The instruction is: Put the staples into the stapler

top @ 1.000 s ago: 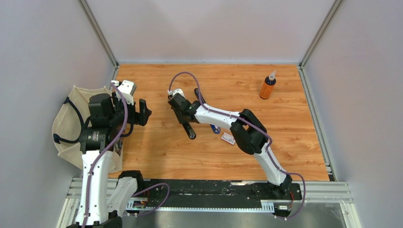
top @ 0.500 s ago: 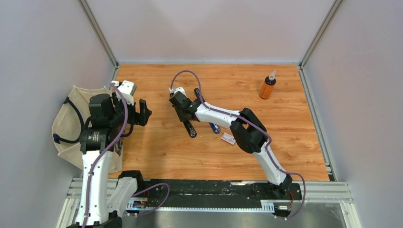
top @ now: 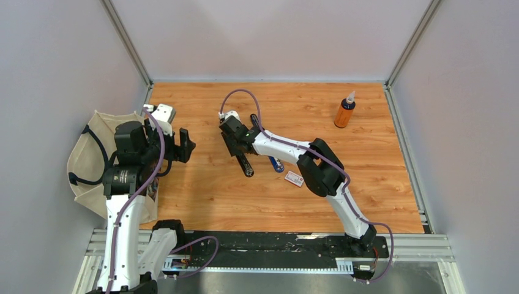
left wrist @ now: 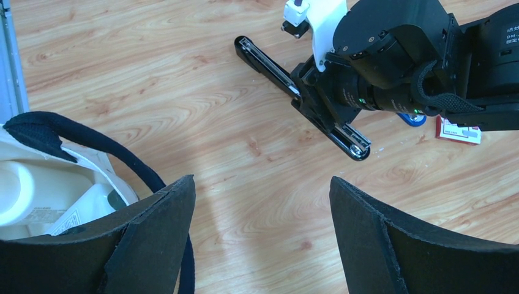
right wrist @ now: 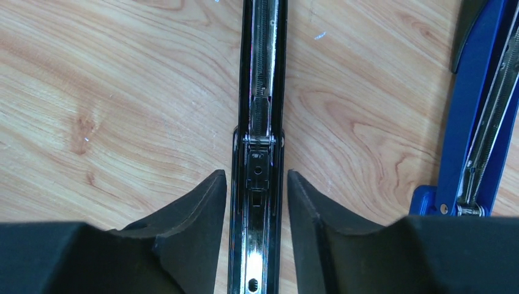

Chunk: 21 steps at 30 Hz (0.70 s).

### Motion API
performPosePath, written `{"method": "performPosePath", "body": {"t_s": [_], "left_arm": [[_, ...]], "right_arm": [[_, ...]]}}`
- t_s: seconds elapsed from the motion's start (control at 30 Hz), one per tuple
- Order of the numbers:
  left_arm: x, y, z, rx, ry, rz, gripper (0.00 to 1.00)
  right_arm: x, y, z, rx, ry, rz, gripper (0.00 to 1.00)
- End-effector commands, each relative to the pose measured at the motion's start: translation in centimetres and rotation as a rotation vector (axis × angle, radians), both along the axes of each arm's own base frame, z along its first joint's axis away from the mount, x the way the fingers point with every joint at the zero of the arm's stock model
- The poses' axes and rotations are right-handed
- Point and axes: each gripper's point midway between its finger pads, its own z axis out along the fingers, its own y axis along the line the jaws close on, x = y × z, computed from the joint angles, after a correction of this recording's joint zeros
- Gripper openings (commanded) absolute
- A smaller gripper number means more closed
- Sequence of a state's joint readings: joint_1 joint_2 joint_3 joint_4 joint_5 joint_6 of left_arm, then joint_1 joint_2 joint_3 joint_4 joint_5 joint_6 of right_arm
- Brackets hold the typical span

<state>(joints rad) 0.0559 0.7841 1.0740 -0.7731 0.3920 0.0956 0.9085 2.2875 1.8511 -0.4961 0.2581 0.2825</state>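
Note:
A black stapler point(top: 245, 166) lies opened flat on the wooden table, its metal channel facing up point(right wrist: 260, 92). My right gripper point(right wrist: 257, 174) straddles it, open, with a thin gap between each finger and the stapler's sides. In the top view the right gripper point(top: 239, 149) sits mid-table over the stapler. The staples box point(top: 294, 179), white with a red label, lies to the right, beside the right forearm point(left wrist: 456, 130). No staple strip shows. My left gripper point(top: 183, 146) hovers at the left, wide open and empty point(left wrist: 263, 184).
A blue stapler point(top: 276, 164) lies open just right of the black one point(right wrist: 483, 110). An orange bottle point(top: 344, 111) stands at the back right. A cream bag point(top: 85, 165) with dark straps hangs off the table's left edge, holding white containers point(left wrist: 37, 196).
The right jaws have parted from the black stapler's sides, and the right wrist has shifted slightly toward the back. The left arm has stayed still.

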Motion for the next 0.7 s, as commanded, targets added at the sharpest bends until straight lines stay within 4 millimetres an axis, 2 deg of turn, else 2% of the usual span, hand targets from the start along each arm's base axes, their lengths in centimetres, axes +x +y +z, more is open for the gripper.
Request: {"method": "performPosePath", "body": {"t_s": [0.0, 0.1, 0.17, 0.2, 0.23, 0.33, 0.37, 0.4, 0.43, 0.53, 0.63, 0.67], "left_arm": [[0.1, 0.0, 0.7, -0.001, -0.038, -0.008, 0.88], [0.0, -0.1, 0.9, -0.003, -0.043, -0.012, 0.88], [-0.1, -0.2, 1.0, -0.003, -0.044, -0.017, 0.89], [-0.2, -0.2, 1.1, -0.001, -0.049, -0.019, 0.89], [-0.2, -0.2, 1.2, 0.001, -0.051, -0.020, 0.89], [-0.5, -0.2, 1.7, 0.016, -0.073, -0.027, 0.89], [-0.7, -0.2, 1.9, 0.023, -0.081, -0.033, 0.89], [-0.8, -0.2, 2.1, 0.028, -0.091, -0.039, 0.89], [-1.0, -0.2, 2.4, 0.037, -0.102, -0.042, 0.89], [-1.4, 0.0, 2.8, 0.050, -0.111, -0.036, 0.89], [-1.9, -0.8, 3.4, 0.047, -0.117, -0.090, 0.89], [-2.0, -1.3, 3.7, 0.042, -0.122, -0.122, 0.89]], "right_arm": [[1.4, 1.3, 4.9, 0.081, -0.094, 0.020, 0.48], [1.3, 0.8, 6.5, 0.078, -0.129, 0.037, 0.54], [1.3, 0.0, 8.4, 0.077, -0.170, 0.050, 0.58], [1.1, -0.5, 9.7, 0.079, -0.199, 0.061, 0.60], [1.0, -1.2, 10.9, 0.076, -0.234, 0.063, 0.59], [0.4, -3.6, 15.7, 0.071, -0.360, 0.096, 0.58], [0.1, -4.7, 17.3, 0.052, -0.407, 0.122, 0.66], [-0.4, -5.6, 18.3, 0.032, -0.442, 0.154, 1.00], [-0.9, -7.0, 21.0, 0.031, -0.511, 0.163, 1.00], [-1.6, -11.8, 23.4, 0.000, -0.578, 0.136, 1.00], [-2.7, -16.9, 24.9, 0.026, -0.567, 0.104, 1.00], [-3.3, -18.5, 24.7, 0.009, -0.565, 0.091, 1.00]]}}
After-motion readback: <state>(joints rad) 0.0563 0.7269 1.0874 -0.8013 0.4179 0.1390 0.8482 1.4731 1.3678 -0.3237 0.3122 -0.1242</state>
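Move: The opened black stapler lies right under my right hand, its middle about 1 cm ahead and 1 cm below the point between my fingers. The blue stapler lies about 10 cm to my right and 4 cm farther out, and the box of staples some 20 cm to my right and 12 cm back, both about 2 cm below. From my left hand the black stapler is roughly 13 cm ahead, 14 cm right and 25 cm down. I finish letting go of the black stapler: my right fingers, already parting, spread to full width either side of it. Then I lift clear, slowly at first and then fast, about 23 cm up while swinging some 12 cm right across towards the blue stapler's side, tipping my fingers up about 30 degrees towards level. ##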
